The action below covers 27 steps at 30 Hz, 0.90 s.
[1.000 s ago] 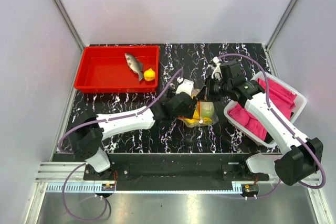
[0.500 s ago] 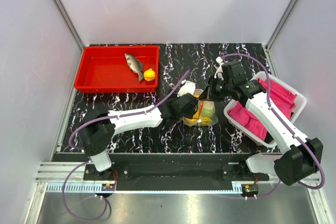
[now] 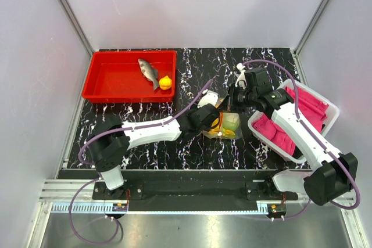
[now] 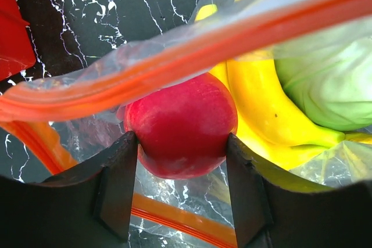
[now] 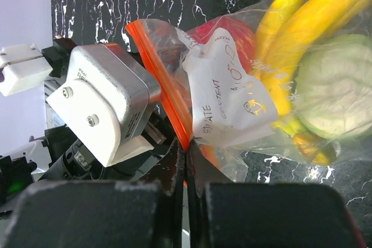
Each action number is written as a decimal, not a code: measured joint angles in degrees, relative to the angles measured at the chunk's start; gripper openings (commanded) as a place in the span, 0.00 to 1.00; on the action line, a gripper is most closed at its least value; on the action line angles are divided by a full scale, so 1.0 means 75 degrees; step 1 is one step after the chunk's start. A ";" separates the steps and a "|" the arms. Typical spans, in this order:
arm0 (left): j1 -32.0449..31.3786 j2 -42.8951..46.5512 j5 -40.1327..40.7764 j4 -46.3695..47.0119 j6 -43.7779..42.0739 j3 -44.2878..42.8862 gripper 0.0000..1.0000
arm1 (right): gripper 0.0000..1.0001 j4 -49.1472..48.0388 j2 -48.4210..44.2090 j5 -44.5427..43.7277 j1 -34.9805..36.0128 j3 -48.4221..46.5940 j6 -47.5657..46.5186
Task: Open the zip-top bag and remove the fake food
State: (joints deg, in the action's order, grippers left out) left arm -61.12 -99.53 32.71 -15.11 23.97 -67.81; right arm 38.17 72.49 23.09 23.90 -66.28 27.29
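The zip-top bag (image 3: 228, 126) lies mid-table, its mouth held apart. My right gripper (image 5: 187, 146) is shut on the bag's orange zip strip (image 5: 163, 91) and holds that edge up. My left gripper (image 4: 180, 143) reaches inside the mouth, and both fingers (image 4: 119, 172) press the sides of the red round fruit (image 4: 180, 123). Beside the fruit in the bag lie the yellow banana bunch (image 4: 261, 108) and a green piece (image 4: 331, 85). A grey fish (image 3: 148, 71) and a small yellow fruit (image 3: 165, 82) rest in the red tray (image 3: 110, 79).
A white bin of pink cloth (image 3: 290, 120) stands at the right, under my right arm. The red tray sits at the back left. Black marbled tabletop (image 3: 145, 152) shows in front of the bag.
My left gripper has pushed lower into the bag mouth and its jaws have narrowed onto the red fruit. The right gripper keeps its hold on the zip strip.
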 measured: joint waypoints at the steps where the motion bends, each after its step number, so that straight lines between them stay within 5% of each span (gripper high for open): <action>1: -0.0003 0.0012 -0.0020 -0.0009 -0.0009 0.0000 0.09 | 0.00 0.0000 0.0000 0.0015 0.0000 0.0000 0.0000; 5: -0.0009 0.0169 -0.0114 -0.0178 -0.0035 0.0012 0.00 | 0.00 -0.0012 -0.0035 0.0099 0.0000 0.0000 0.0009; 19: -0.0035 0.1411 -0.0982 -0.0933 -0.0210 0.0449 0.00 | 0.00 -0.0251 -0.0289 0.0950 0.0178 -0.0003 0.0172; 27: -0.0303 0.2419 -0.1830 -0.0172 -0.0169 0.0251 0.00 | 0.00 -0.0274 -0.0073 -0.0029 0.0070 0.0154 0.0009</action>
State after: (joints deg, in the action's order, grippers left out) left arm -63.40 -81.38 18.98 -16.40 22.70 -65.93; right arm 36.12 71.94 22.87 24.43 -65.12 27.35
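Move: The left hand already pinches the red fruit inside the bag. The red tray's middle lies some 29 cm to its left, 15 cm ahead and about 3 cm lower; the lemon in the tray is about 17 left and 13 ahead. The cabbage lies about 7 cm right, level ahead, with the bananas between, roughly 4 right and 2 ahead. From the right hand, the red fruit is about 4 cm left, level ahead and 11 below. Left draws the still-pinched red fruit some 10 cm up and 5 back, right still pinching the bag's rim. ##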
